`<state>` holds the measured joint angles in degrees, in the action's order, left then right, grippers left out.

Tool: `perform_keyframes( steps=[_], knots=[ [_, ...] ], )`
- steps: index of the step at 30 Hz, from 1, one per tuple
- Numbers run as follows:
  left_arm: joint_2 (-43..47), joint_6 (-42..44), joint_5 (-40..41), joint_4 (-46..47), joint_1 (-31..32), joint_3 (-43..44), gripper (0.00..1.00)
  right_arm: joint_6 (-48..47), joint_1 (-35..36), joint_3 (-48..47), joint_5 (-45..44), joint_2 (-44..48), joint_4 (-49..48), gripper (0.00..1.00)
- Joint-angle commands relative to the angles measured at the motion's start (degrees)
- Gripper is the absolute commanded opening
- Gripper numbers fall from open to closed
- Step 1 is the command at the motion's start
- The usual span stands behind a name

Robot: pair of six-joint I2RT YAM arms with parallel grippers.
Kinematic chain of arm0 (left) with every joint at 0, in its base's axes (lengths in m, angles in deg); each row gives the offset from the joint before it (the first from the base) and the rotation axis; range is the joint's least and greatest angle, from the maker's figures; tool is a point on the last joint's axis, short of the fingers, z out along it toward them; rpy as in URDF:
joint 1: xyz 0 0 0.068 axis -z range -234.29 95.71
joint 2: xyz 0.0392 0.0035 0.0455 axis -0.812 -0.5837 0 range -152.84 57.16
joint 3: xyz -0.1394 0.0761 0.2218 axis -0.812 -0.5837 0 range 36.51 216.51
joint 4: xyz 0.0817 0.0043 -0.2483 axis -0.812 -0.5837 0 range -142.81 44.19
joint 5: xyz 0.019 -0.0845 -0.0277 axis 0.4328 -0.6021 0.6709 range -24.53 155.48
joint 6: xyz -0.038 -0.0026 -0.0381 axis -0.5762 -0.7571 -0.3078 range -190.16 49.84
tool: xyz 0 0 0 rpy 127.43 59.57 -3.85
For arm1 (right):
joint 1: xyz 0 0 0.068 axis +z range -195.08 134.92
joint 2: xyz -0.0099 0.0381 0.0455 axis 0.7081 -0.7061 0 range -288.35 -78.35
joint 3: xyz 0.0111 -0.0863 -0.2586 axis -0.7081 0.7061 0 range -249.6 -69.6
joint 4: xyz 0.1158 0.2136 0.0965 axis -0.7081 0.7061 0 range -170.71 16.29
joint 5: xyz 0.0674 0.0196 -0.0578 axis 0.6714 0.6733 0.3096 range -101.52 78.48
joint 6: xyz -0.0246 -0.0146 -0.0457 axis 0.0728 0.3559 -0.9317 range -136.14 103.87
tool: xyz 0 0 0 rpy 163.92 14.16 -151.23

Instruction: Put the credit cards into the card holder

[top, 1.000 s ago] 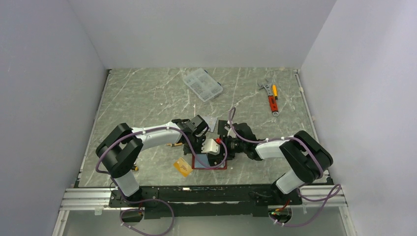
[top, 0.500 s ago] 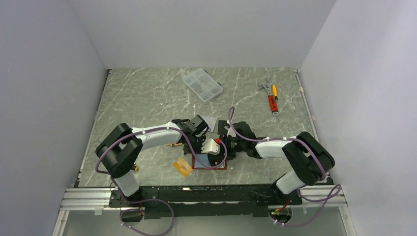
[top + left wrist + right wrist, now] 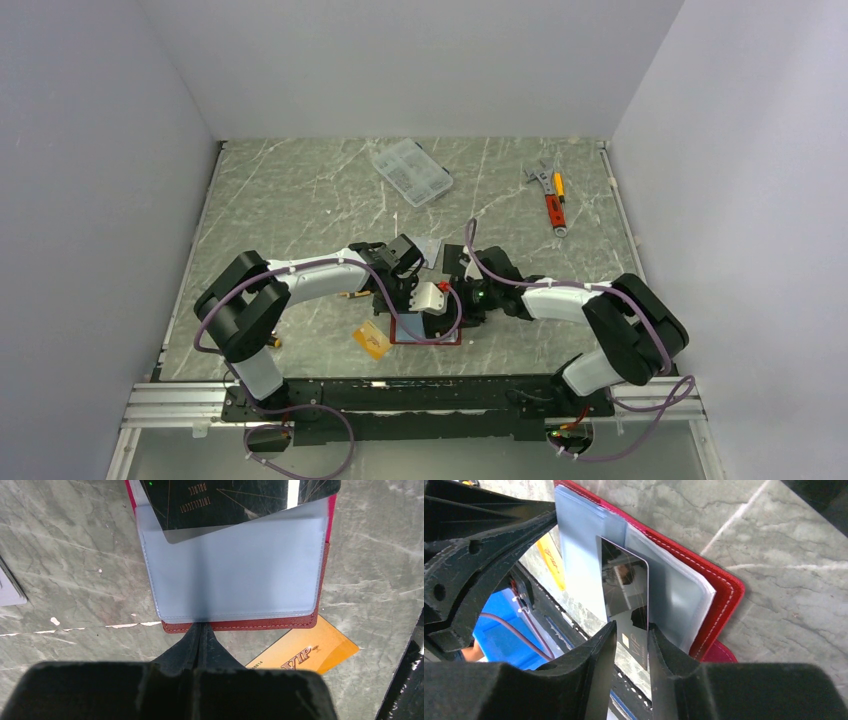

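The red card holder [image 3: 240,624] lies open on the table, its light blue sleeves up, and shows as a red rectangle [image 3: 401,339] in the top view. A dark credit card [image 3: 225,500] sticks halfway out of a sleeve. My right gripper [image 3: 631,630] straddles that dark card [image 3: 624,580]: the card lies against the right finger, while a gap separates it from the left finger. My left gripper [image 3: 200,629] is shut, its tips resting on the holder's left edge. An orange-gold credit card [image 3: 305,650] lies flat beside the holder [image 3: 371,340].
A clear plastic compartment box [image 3: 411,171] sits at the back. A wrench and a red-orange tool [image 3: 550,195] lie at the back right. A grey card [image 3: 430,247] lies just behind the left wrist. Walls close in on three sides.
The right jaws have narrowed around the dark card, and the right arm's elbow has drifted slightly right. The left arm and the card holder have stayed put.
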<state>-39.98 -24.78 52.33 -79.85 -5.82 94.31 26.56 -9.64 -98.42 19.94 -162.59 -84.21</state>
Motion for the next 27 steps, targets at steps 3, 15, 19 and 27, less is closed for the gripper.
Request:
perform_keyframes(
  steps=[3, 15, 19, 27],
  knots=[
    [-2.8, 1.2, 1.0, 1.8, 0.0, -2.4, 0.0, 0.4, -0.4, 1.7, 0.6, -1.3, -1.5, 0.22],
    [-2.9, 1.5, 0.6, 1.2, 0.1, -1.9, 0.0, 4.8, -2.0, 5.8, 1.3, -2.2, -10.0, 0.02],
    [-3.0, 1.3, 0.4, 1.1, 0.1, -1.9, 0.0, 6.0, -2.0, 6.0, 1.0, -3.2, -12.2, 0.0],
    [-3.1, 1.5, 0.1, 1.2, 0.1, -2.5, 0.0, 8.5, -2.2, 7.3, -0.6, -3.7, -15.6, 0.0]
  ],
)
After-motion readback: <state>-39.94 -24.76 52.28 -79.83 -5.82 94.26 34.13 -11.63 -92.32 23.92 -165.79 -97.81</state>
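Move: The black card lies half between the right hand's part-open fingers, its middle some 3 cm to the left, 1 cm ahead and level. Under it, the open card holder centres about 4 cm left, 1 cm ahead and 2 cm below; the orange card is roughly 14 cm left and 2 cm back. From the left hand, the black card's middle is about 8 cm right, 3 cm back and 1 cm up. The right hand sinks about 1 cm as its fingers close, pinching the black card by its right-hand edge. ##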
